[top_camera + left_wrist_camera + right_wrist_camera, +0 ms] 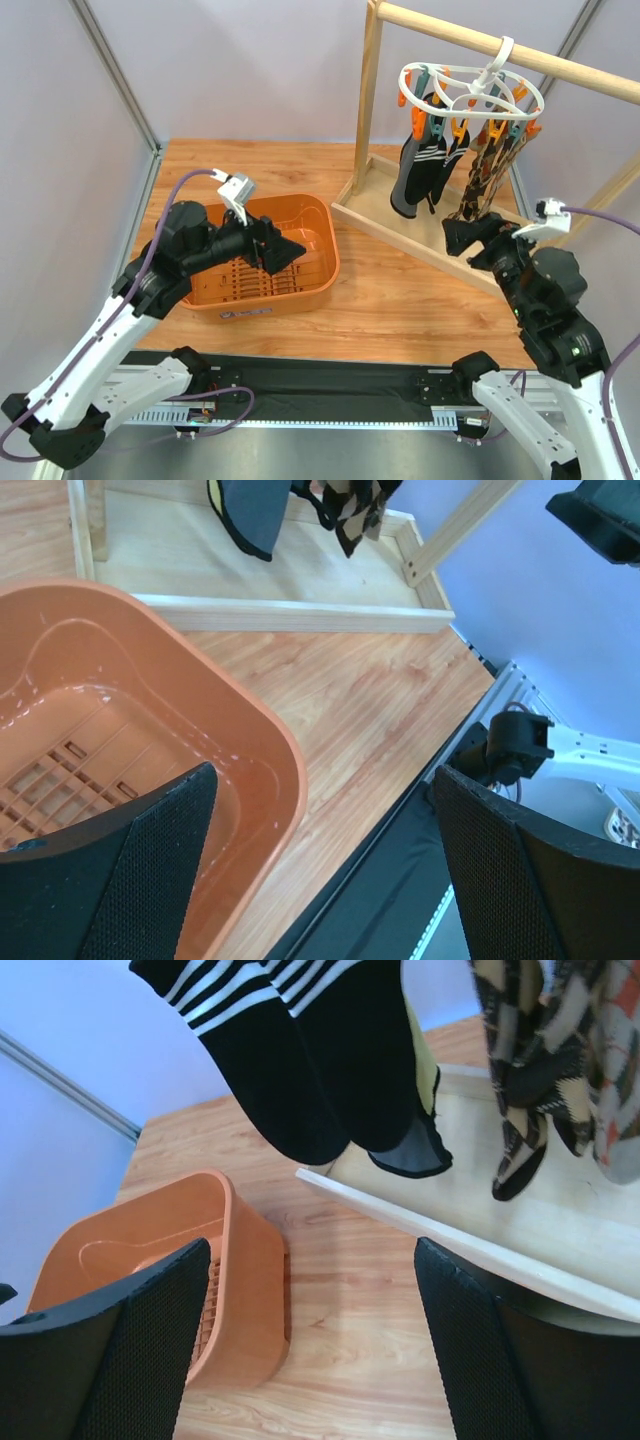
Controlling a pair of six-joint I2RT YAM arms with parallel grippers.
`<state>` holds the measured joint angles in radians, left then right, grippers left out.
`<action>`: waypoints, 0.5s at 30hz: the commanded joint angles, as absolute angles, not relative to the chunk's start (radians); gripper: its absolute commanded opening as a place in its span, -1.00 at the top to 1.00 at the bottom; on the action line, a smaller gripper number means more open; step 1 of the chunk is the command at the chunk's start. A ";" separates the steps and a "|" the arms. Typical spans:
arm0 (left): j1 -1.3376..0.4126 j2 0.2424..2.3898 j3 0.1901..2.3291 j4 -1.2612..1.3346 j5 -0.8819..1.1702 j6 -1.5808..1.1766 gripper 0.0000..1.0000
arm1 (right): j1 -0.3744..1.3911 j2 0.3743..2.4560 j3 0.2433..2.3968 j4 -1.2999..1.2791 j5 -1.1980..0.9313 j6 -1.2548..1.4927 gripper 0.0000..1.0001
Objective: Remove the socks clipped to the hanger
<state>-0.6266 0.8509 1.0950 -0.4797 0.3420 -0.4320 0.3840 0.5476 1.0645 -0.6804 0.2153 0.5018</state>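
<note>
The white ring hanger (470, 85) hangs by its hook from the wooden rail at the back right. Clipped under it are black socks with white stripes (418, 170) and brown argyle socks (485, 178). In the right wrist view the striped socks (290, 1050), a black-and-yellow sock (425, 1095) and the argyle socks (540, 1070) dangle just ahead. My right gripper (470, 232) (312, 1250) is open and empty, low in front of the socks. My left gripper (288, 250) (322, 780) is open and empty over the orange basket's right side.
The orange basket (300, 200) (270, 730) (200, 1230) sits left of centre on the wooden table. The wooden frame's upright post (368, 100) and its base tray (390, 222) (480, 1245) stand under the hanger. A black strip runs along the near table edge (320, 385).
</note>
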 commanded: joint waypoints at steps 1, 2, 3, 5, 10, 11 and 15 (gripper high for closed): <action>-0.623 0.906 1.173 -0.419 0.325 -0.434 -0.88 | 0.388 0.691 1.084 -0.568 0.134 0.445 -0.65; -0.624 0.917 1.175 -0.384 0.325 -0.446 -0.88 | 0.388 0.725 1.100 -0.561 0.095 0.445 -0.59; -0.624 0.928 1.174 -0.362 0.333 -0.451 -0.88 | 0.387 0.759 1.115 -0.548 0.088 0.454 -0.51; -0.624 0.939 1.161 -0.316 0.334 -0.469 -0.88 | 0.388 0.834 1.129 -0.513 0.084 0.469 -0.34; -0.624 0.951 1.151 -0.318 0.337 -0.505 -0.86 | 0.390 0.928 1.063 -0.290 0.113 0.505 -0.15; -0.624 0.945 1.150 -0.330 0.336 -0.503 -0.86 | 0.396 0.939 1.052 -0.237 0.120 0.512 -0.12; -0.624 0.914 1.149 -0.377 0.305 -0.480 -0.86 | 0.458 1.006 1.025 -0.147 0.251 0.451 -0.10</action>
<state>-0.6266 0.9501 1.1351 -0.3782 0.3271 -0.4812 0.4133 0.9775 1.0332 -0.3180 0.1463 0.4896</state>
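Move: Hanging from the hanger, the black striped socks have their middle about 14 cm ahead of the right hand, 5 cm to its left and 3 cm above it. The camouflage sock hangs some 12 cm ahead and 5 cm to the right; the grey sock is behind the striped pair, around 18 cm ahead and 5 cm left. From the left hand the striped socks lie about 20 cm ahead and 24 cm to the right, slightly higher. Reaching forward and left about 13 cm towards the black striped socks, the right hand sinks some 4 cm on the way and slows near their toe ends. Its wide-open fingers narrow to roughly half open as it swings slightly counter-clockwise; contact can't be made out. The left hand, empty, drifts about 3 cm forward and right. ##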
